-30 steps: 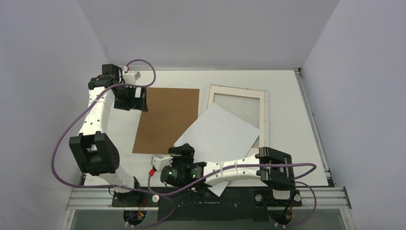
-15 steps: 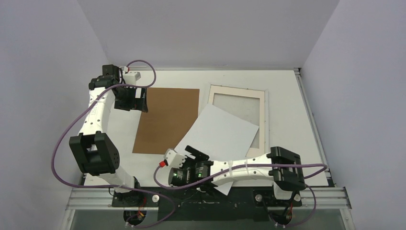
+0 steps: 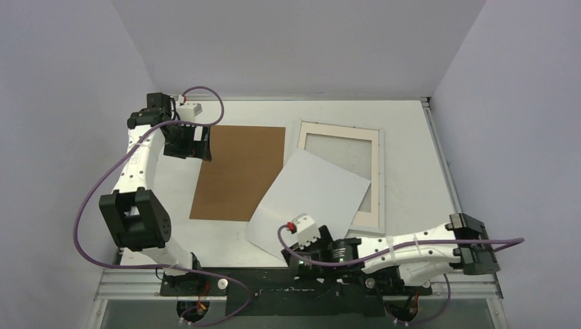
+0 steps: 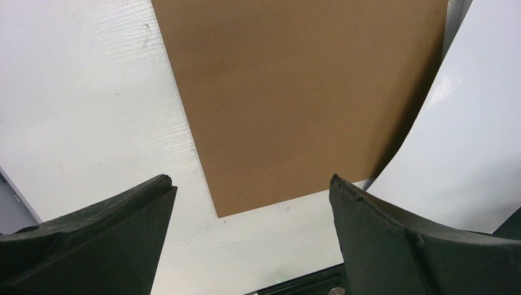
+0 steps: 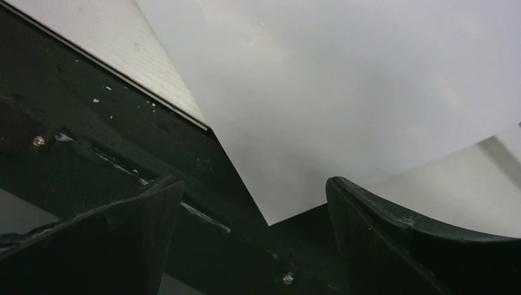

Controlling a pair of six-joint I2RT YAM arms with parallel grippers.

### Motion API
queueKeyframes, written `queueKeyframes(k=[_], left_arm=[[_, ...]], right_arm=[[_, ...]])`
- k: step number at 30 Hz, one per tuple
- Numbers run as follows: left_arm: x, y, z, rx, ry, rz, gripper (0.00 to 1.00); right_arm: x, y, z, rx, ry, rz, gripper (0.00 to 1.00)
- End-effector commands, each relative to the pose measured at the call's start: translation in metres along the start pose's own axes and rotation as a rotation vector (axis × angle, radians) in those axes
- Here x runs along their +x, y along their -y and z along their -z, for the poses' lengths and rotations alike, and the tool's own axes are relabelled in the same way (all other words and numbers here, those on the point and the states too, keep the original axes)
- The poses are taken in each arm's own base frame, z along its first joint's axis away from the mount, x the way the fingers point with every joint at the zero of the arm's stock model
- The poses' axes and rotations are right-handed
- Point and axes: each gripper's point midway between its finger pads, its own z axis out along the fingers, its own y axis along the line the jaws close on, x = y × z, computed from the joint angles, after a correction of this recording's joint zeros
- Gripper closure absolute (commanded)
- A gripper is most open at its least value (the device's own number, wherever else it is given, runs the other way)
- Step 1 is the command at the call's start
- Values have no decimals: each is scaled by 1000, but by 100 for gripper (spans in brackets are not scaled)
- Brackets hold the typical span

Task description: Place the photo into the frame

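The photo [image 3: 312, 195] lies tilted on the table, plain white side up. It covers the near left part of the white-bordered frame [image 3: 376, 171] and a corner of the brown backing board [image 3: 236, 168]. My right gripper [image 3: 301, 260] hovers open at the table's near edge. In the right wrist view the photo's [image 5: 344, 92] near corner juts over the dark edge rail, between the spread fingers of the gripper [image 5: 252, 181] and untouched. My left gripper [image 3: 197, 142] is open above the board's far left corner; in its own view the gripper [image 4: 249, 181] looks down on the board [image 4: 295, 92] and the photo [image 4: 473, 141].
The dark rail [image 5: 92, 123] and metal mounting strip run along the table's near edge under my right gripper. Purple cables [image 3: 205, 92] loop beside the left arm. Grey walls close in the table on the left, back and right.
My right gripper has opened and let go of the photo's left corner, and the arm has swung right along the near edge. The photo has settled flat. The left arm has stayed still.
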Motion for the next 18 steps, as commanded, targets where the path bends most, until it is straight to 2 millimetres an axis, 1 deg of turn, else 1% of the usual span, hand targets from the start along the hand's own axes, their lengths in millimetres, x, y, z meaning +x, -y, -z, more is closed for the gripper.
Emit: queueKeyframes(k=[1, 2, 4, 5, 6, 9, 12, 13, 16, 18], left_arm=[[-12, 3, 6, 15, 52, -24, 4], [-11, 4, 5, 19, 49, -26, 4], [-10, 9, 2, 32, 40, -31, 4], [-8, 13, 0, 44, 34, -38, 3], [-6, 17, -5, 51, 25, -43, 3], [2, 29, -19, 67, -1, -65, 3], [10, 42, -31, 84, -31, -82, 3], [12, 49, -35, 93, -39, -95, 3], [15, 59, -40, 109, -49, -112, 2], [17, 66, -43, 124, -56, -120, 2]], right_arm=[[12, 7, 15, -91, 1, -417, 10], [12, 11, 19, -130, 16, -516, 10], [15, 22, 19, -182, 33, -692, 10], [24, 31, 14, -186, 36, -753, 10], [25, 37, 13, -210, 54, -812, 10], [19, 50, 13, -274, 122, -942, 10], [17, 63, 6, -257, 142, -988, 10], [20, 65, 4, -238, 125, -978, 10], [29, 75, -6, -132, 75, -955, 10], [29, 76, -11, -98, 71, -951, 10]])
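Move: The photo, lying white side up, has its middle about 13 cm ahead of the right hand, 2 cm to its right and 8 cm below. The frame's middle is roughly 24 cm ahead and 13 cm right, at the same level; the brown board is some 25 cm ahead and 18 cm left. From the left hand the photo lies about 34 cm right, 18 cm back and 17 cm below, the board 13 cm right and 5 cm back. Rightward, the emptied right hand swings about 8 cm over the near part of the photo towards its right edge, then also eases forward and slightly down, turning some 40 degrees clockwise while its left side tips up. After a short wait the left hand goes about 6 cm right, sinking and drawing back a little over the board towards the photo. Both grippers stay open. ##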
